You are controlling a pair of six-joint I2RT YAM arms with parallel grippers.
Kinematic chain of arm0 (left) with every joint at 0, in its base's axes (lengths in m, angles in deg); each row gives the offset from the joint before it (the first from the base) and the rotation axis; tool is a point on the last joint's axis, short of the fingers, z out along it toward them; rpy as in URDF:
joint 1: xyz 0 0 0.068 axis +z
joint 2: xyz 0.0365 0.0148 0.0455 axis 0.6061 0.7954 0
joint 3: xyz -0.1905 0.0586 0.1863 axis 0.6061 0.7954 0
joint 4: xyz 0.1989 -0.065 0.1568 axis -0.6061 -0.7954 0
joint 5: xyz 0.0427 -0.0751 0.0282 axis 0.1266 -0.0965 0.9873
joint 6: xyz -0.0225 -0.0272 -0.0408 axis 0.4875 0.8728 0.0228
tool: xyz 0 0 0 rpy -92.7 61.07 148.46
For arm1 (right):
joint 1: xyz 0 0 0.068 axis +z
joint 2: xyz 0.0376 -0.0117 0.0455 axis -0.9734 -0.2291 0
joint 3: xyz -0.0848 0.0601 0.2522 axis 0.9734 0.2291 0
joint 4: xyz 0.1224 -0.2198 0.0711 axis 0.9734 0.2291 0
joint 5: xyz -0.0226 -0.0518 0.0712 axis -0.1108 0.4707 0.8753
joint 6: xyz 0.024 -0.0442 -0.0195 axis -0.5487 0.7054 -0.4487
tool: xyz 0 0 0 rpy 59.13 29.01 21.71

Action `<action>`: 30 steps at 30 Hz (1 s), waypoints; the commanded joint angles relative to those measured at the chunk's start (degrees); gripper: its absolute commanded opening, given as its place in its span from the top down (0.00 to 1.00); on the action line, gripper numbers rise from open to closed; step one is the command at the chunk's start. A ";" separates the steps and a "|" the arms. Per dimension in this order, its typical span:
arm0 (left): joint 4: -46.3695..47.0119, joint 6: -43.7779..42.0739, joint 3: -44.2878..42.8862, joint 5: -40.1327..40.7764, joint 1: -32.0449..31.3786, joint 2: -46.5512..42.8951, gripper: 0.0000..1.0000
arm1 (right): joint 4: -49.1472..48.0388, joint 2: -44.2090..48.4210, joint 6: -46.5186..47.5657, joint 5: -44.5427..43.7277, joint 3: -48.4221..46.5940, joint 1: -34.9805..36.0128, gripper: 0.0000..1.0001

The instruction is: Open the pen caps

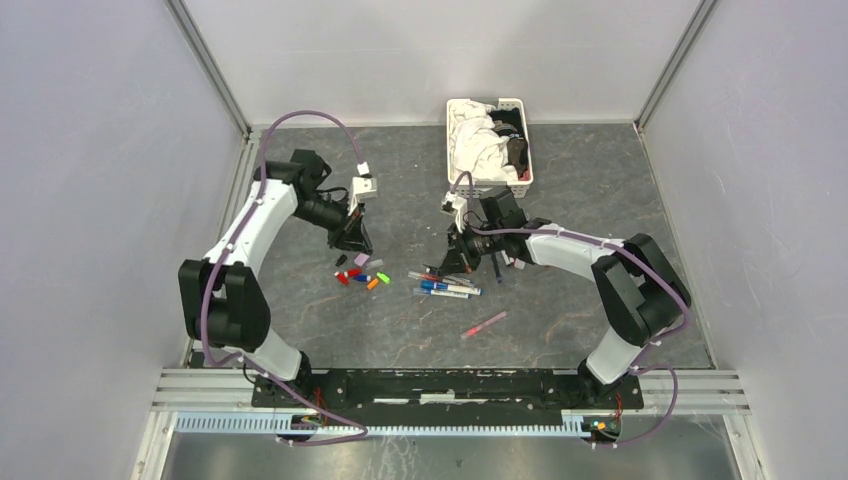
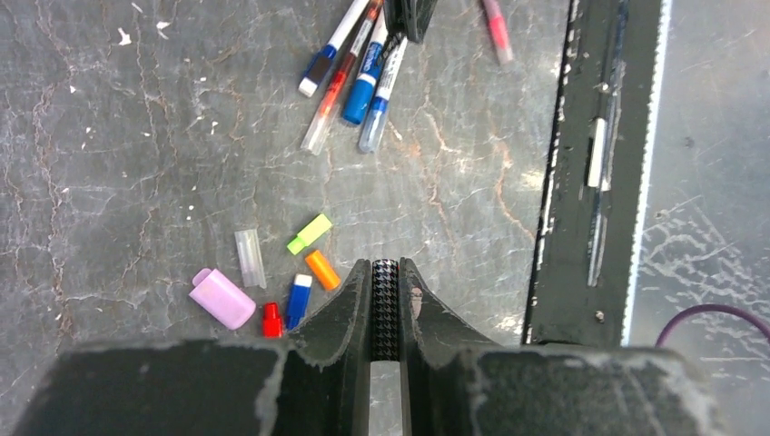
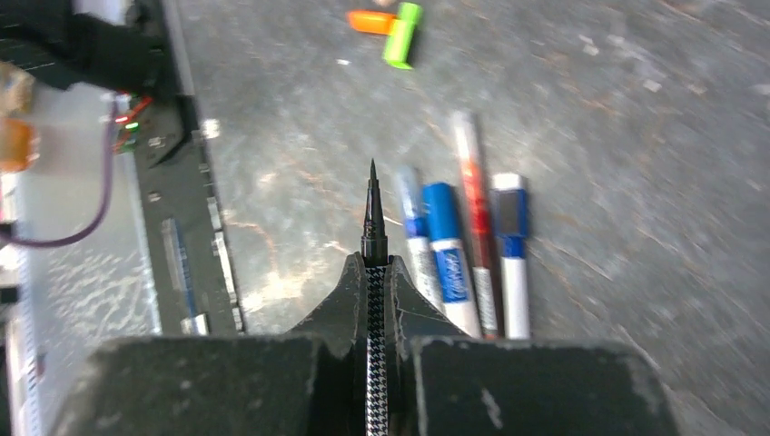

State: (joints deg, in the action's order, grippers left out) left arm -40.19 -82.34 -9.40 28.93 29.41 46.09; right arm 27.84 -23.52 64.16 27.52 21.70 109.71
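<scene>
My left gripper (image 2: pixel 386 265) is shut on a houndstooth-patterned pen cap (image 2: pixel 386 304), held a little above the table. Just left of it lie loose pen caps: lilac (image 2: pixel 222 300), clear (image 2: pixel 249 258), green (image 2: pixel 310 233), orange (image 2: pixel 321 269), blue (image 2: pixel 298 301) and red (image 2: pixel 271 320). My right gripper (image 3: pixel 375 262) is shut on a houndstooth pen (image 3: pixel 374 345) whose bare black pointed tip (image 3: pixel 372 213) sticks out past the fingers. Several pens (image 3: pixel 463 263) lie side by side just right of it. From above, the left gripper (image 1: pixel 352 238) and right gripper (image 1: pixel 462 255) hang apart over the caps (image 1: pixel 360 272) and pens (image 1: pixel 445 287).
A white slatted basket (image 1: pixel 518 125) with cloths stands at the back, behind the right arm. A single pink-red pen (image 1: pixel 485 324) lies nearer the front. The black base rail (image 2: pixel 581 182) runs along the near table edge.
</scene>
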 commanded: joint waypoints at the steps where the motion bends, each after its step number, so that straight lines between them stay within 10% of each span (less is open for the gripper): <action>1: 10.64 5.22 5.33 2.60 -0.09 -1.33 0.98 | 3.41 2.84 1.07 -15.25 -1.46 -1.67 1.00; 8: 30.98 18.25 14.44 11.06 -0.17 0.30 0.95 | -1.00 9.29 -4.15 -45.39 5.01 -3.15 1.00; 21: 40.31 21.93 15.88 14.24 -4.03 7.55 0.86 | -8.69 7.39 -10.89 -54.43 10.41 -5.67 1.00; 30: 39.04 21.82 15.76 13.29 -4.32 6.95 0.54 | -10.71 4.23 -12.12 -56.24 11.19 -5.65 1.00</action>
State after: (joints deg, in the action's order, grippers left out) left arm -1.61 -61.84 6.64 42.79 25.17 53.98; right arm 20.28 -18.26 53.76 -26.21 32.14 104.00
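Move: My left hand holds the houndstooth cap; its drop spot among the loose caps is about 6 cm ahead, 1 cm right and 15 cm down. The clear cap is 6 cm ahead, the green cap 4 cm ahead and 3 right, the lilac cap 7 ahead and 2 left. My right hand's uncapped pen goes to the pen row, whose dark pen lies some 12 cm right, 7 ahead, 8 below; the blue marker is about 2 ahead, 2 right. I sink my left hand about 12 cm while reaching some 6 cm forward, down over the caps, then open its fingers to let go of the houndstooth cap between the clear and green ones. Meanwhile my right hand keeps its pen pinched and sweeps about 14 cm right and 11 forward to the uncapped row, sinking 5 or so and swinging clockwise some 50 degrees until the tip points mostly forward and down. ##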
